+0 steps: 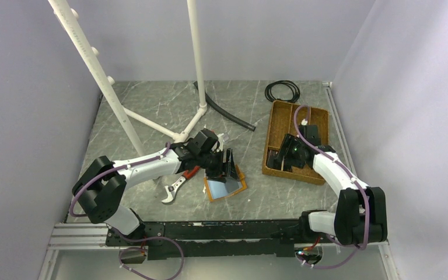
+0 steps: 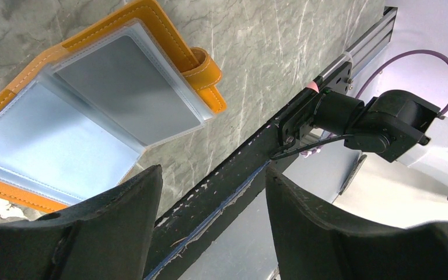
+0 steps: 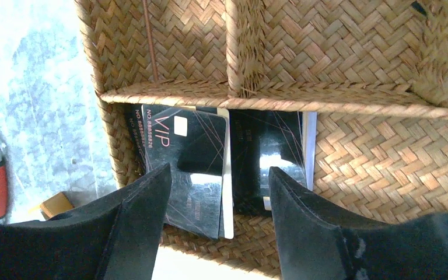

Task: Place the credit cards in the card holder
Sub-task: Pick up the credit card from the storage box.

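Observation:
The card holder [image 1: 226,186] lies open on the table, orange-tan outside with bluish clear pockets; the left wrist view shows it spread flat [image 2: 93,111]. My left gripper [image 1: 227,166] [image 2: 213,192] hovers at its far edge, open, nothing between its fingers. Several black credit cards [image 3: 189,166] lie overlapped in the near compartment of the woven tray [image 1: 286,119], one marked VIP with a white card edge beside it, another [image 3: 268,154] to its right. My right gripper [image 1: 281,157] [image 3: 219,181] hangs just over them, open, its fingers straddling the stack and holding nothing.
A red-handled wrench [image 1: 178,184] lies left of the card holder. A white pipe stand [image 1: 151,125] rises at the back left, with a black hose [image 1: 227,114] and a coiled cable [image 1: 282,91] behind. The tray's woven dividers [image 3: 268,93] border the cards.

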You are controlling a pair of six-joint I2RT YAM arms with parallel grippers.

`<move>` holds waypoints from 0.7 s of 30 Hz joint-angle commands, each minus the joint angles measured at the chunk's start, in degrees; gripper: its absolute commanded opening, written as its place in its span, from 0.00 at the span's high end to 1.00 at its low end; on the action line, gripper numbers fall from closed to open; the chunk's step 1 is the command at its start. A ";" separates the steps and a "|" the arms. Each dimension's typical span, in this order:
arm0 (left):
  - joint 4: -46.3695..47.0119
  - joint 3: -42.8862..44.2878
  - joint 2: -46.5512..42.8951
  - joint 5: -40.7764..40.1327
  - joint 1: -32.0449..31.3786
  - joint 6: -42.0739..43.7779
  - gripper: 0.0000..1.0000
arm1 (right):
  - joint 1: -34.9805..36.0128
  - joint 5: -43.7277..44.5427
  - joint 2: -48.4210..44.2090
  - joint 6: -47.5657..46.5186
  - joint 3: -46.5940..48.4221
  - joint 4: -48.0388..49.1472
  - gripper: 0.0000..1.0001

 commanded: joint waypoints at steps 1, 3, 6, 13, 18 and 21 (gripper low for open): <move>0.03 1.88 -1.61 0.96 -0.02 1.29 0.30 | -2.39 -5.87 1.97 -0.42 -1.51 5.13 0.38; -0.10 1.72 -1.76 0.84 0.02 1.35 0.30 | -3.80 -8.72 1.66 0.31 -3.34 7.22 0.41; -0.05 1.32 -1.75 1.01 -0.01 1.33 0.30 | -5.37 -9.11 0.70 1.09 -5.27 7.78 0.50; 0.80 1.48 -0.82 1.61 -0.02 1.12 0.30 | -6.84 -6.14 -2.75 2.21 -5.87 3.78 0.55; 1.29 1.58 -0.21 2.01 -0.02 1.02 0.30 | -8.11 -5.74 -2.63 2.19 -6.18 3.73 0.65; 0.80 1.64 -0.35 1.88 -0.02 1.21 0.30 | -8.69 -5.66 -3.13 2.57 -6.50 3.46 0.73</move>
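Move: The right hand hovers just above the storage box's near left compartment. The middle of the left credit card pile is about 2 cm to its left, 1 cm ahead and 1 cm below; the right card pile lies some 3 cm to the hand's right and 1 cm ahead. The woven divider runs about 5 cm ahead of the hand. From the left hand, the left card pile is roughly 18 cm to the right, 5 cm ahead and 7 cm lower. Down by about 1 cm at first, the right hand tips some 8 degrees, its left side rising, then slides about 1.5 cm to the right and slightly back over the seam between the two card piles. The fingers close from well open to a narrow gap around the left pile's white edge; whether they grip a card can't be seen. ##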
